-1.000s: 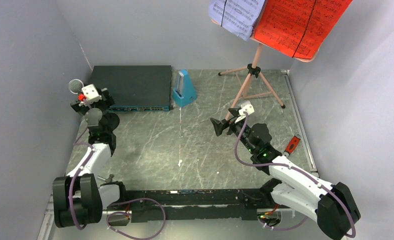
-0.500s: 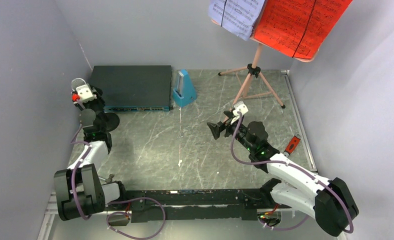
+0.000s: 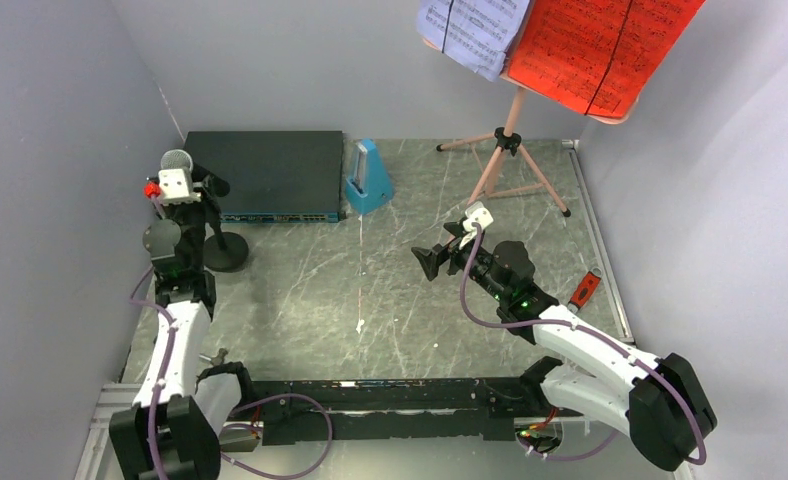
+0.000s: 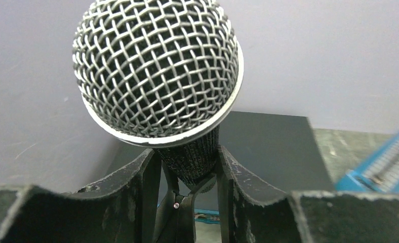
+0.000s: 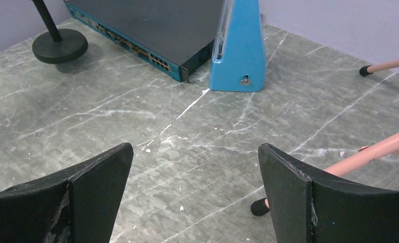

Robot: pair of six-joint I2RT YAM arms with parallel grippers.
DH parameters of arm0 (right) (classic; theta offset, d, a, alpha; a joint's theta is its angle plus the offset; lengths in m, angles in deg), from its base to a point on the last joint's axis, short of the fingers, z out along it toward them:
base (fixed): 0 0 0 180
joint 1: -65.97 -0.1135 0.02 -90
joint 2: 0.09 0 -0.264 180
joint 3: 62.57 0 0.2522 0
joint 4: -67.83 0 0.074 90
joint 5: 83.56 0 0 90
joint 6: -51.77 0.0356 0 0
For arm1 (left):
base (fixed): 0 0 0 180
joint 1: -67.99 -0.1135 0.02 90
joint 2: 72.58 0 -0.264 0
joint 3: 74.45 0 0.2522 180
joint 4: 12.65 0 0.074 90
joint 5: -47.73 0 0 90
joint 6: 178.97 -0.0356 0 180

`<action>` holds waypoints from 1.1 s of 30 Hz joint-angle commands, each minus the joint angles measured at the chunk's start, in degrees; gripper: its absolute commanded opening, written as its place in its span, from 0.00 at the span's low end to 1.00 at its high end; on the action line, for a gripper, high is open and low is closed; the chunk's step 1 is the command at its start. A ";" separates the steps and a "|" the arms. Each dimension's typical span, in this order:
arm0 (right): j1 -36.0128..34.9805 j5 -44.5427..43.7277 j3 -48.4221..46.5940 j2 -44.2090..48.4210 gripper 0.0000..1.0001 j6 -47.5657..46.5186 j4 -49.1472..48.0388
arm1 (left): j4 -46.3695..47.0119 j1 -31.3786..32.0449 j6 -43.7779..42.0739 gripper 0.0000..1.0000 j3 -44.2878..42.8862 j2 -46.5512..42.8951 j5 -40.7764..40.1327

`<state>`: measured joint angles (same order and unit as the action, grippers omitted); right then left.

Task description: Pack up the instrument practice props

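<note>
The black microphone, with its silver mesh head [image 4: 157, 71], stands on a round-base stand [image 3: 225, 250] at the far left. My left gripper [image 4: 187, 167] is shut on its black body just below the head; from above the left gripper [image 3: 188, 185] is mostly under its wrist camera. The blue pyramid metronome [image 3: 368, 178] stands beside the black box, ahead of my open right gripper [image 5: 195, 172], which hovers empty at mid-table [image 3: 432, 262]. The pink tripod music stand [image 3: 510, 140] at the back right carries red sheets [image 3: 600, 50] and lavender sheets [image 3: 475, 30].
A large flat black electronics box [image 3: 265, 172] lies at the back left, between microphone and metronome. A red-handled tool [image 3: 585, 288] lies by the right wall. A pink tripod leg [image 5: 374, 149] runs just right of my right fingers. Grey walls close in on three sides.
My left gripper has gone from open to shut on the microphone, and the microphone head has swung right towards the black box. My right gripper has crept slightly left, still open.
</note>
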<state>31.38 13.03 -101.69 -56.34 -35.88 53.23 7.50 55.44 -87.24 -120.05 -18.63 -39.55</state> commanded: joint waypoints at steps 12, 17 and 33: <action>-0.11 6.15 -1.33 1.19 1.00 -0.94 -4.87 | 8.04 2.82 22.25 0.17 -8.07 -0.15 37.08; -0.31 9.17 -1.59 0.81 1.00 -1.75 -5.28 | 10.28 12.69 21.33 0.17 -9.35 4.21 37.98; -0.50 12.78 -1.78 -3.77 1.00 -0.85 -8.16 | 14.14 35.14 14.45 0.18 -8.29 13.39 33.61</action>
<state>31.03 24.79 -101.69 -60.16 -36.73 49.29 16.57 87.94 -68.59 -125.84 -2.26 -3.42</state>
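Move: The left hand already holds the microphone on its stand. The open right gripper it is taken towards stands about 46 cm to its right, 8 cm back and 9 cm lower; the black rack unit lies about 25 cm ahead, 4 cm right, and the blue metronome about 17 cm ahead, 35 cm right, both well below. From the right hand, the microphone is about 46 cm left, 8 cm ahead and 9 cm higher; a music stand foot is 8 cm ahead, 3 cm right, far below. Rightward in one broad swing, the left hand carries the microphone and stand some 31 cm towards the right gripper, drawing back slightly, rising a little before sinking again, and turning clockwise about 70 degrees. Its fingers keep their grip below the mesh head. The right hand, still wide open, eases a few centimetres left and back, turning slightly counter-clockwise. ##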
